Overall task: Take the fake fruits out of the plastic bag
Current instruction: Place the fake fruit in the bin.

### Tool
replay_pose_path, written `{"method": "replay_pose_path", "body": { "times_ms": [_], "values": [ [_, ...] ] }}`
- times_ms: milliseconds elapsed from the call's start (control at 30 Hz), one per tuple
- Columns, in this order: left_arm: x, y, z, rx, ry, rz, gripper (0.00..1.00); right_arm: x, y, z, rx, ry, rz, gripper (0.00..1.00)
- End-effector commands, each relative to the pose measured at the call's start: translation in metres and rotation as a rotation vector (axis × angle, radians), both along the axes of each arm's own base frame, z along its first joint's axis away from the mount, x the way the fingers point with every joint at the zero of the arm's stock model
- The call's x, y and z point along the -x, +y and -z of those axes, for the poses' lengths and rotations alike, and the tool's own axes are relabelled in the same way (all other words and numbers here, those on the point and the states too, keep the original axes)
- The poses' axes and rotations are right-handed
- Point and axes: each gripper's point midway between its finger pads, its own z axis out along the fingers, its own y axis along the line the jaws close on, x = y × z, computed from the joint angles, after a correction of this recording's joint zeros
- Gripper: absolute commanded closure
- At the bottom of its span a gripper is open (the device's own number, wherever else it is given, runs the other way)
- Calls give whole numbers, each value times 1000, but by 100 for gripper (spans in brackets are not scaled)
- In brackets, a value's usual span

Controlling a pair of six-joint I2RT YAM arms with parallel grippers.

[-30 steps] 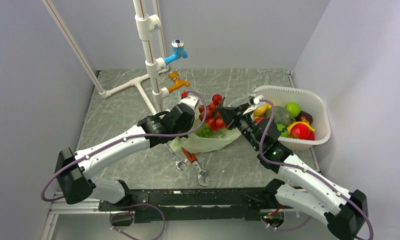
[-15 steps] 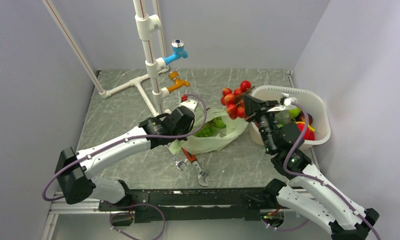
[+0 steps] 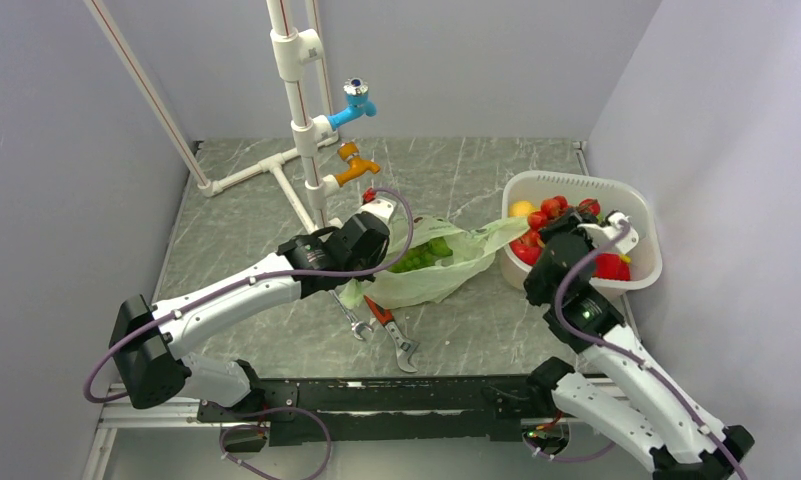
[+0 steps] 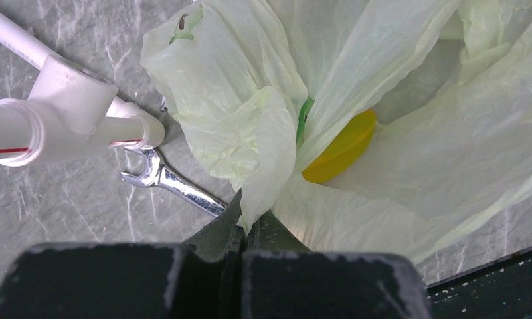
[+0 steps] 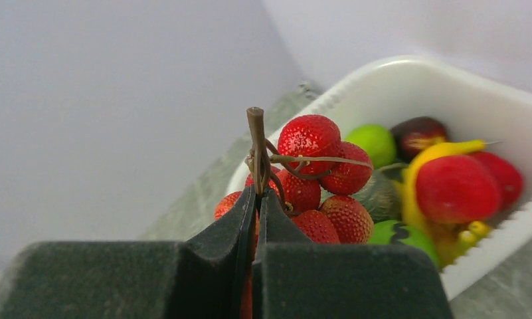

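The pale green plastic bag (image 3: 431, 280) lies crumpled mid-table. My left gripper (image 3: 366, 272) is shut on a fold at the bag's left edge; in the left wrist view the gripper (image 4: 250, 222) pinches the plastic bag (image 4: 409, 153). Green grapes (image 3: 423, 256) show inside it, and a yellow fruit (image 4: 339, 149) lies under the film. My right gripper (image 5: 258, 193) is shut on the brown stem of a cluster of red fruits (image 5: 316, 176). From above, the right gripper (image 3: 554, 226) holds that red cluster (image 3: 548, 212) over the left part of the white tub (image 3: 576, 180).
The tub (image 5: 396, 80) holds several fruits, among them a green lime (image 5: 372, 141) and a big red one (image 5: 457, 187). A white pipe stand (image 3: 298, 120) with blue and orange taps rises at the back. A steel wrench (image 3: 351, 318) and a red-handled one (image 3: 391, 325) lie in front of the bag.
My right gripper has carried the red cluster from above the bag up and to the right, and now holds it at the tub. The left gripper has kept its pinch on the bag.
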Motion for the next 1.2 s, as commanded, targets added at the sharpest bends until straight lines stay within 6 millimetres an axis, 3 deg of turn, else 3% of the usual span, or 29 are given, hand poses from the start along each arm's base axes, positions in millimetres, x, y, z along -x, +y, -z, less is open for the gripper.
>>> {"method": "replay_pose_path", "body": {
  "times_ms": [0, 233, 367, 467, 600, 667, 733, 767, 900, 1033, 1067, 1167],
  "values": [
    [-3, -7, -14, 40, -24, 15, 100, -3, -39, -7, -43, 16, 207, 100],
    [-4, -2, -21, 30, -40, 10, 100, -31, -77, -14, -82, 41, 314, 100],
    [-2, -1, -29, 58, -52, 11, 100, -45, -104, 5, -88, 87, 408, 100],
    [1, -2, -34, 85, -56, 19, 100, -59, -128, 27, -114, 126, 443, 95],
    [1, -2, -39, 96, -61, 23, 100, -75, -153, 50, -140, 212, 441, 76],
    [1, -2, -40, 97, -65, 21, 100, -79, -155, 55, -134, 249, 434, 49],
    [0, -3, -39, 99, -64, 22, 100, -84, -149, 58, -122, 262, 376, 23],
    [0, -5, -39, 102, -64, 24, 100, -87, -145, 58, -123, 255, 344, 16],
    [-4, -11, -40, 101, -65, 33, 100, -99, -115, 53, -161, 228, 158, 11],
    [-10, -17, -48, 101, -74, 39, 100, -116, -45, 24, -104, 163, -180, 12],
    [-10, -18, -49, 100, -76, 38, 100, -116, -20, 14, -73, 146, -271, 12],
    [-12, -20, -52, 105, -80, 34, 100, -104, 45, -14, 33, 103, -508, 12]
  ]
}}
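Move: I hold the lychee bunch by its stem in my right hand. The bin's right end, where it will go, lies about 13 cm to the right, 7 cm ahead and 25 cm below. The green apple sits some 5 cm right and 8 cm ahead; the big red fruit is 9 cm right, level fore and aft. The bag is roughly 25 cm to my left, level with my hand. From my left hand the bin's right end is about 48 cm right and 8 cm ahead, 12 cm below. My right hand carries the lychees some 16 cm to the right, with a smaller move forward and down over the bin's right end, turning about 30 degrees clockwise and tipping down. My fingers open wide and let go of the stem; then I swing back left about 12 cm, still forward and now rising, turning counter-clockwise. My left hand keeps its pinch on the bag and lifts about 3 cm. ##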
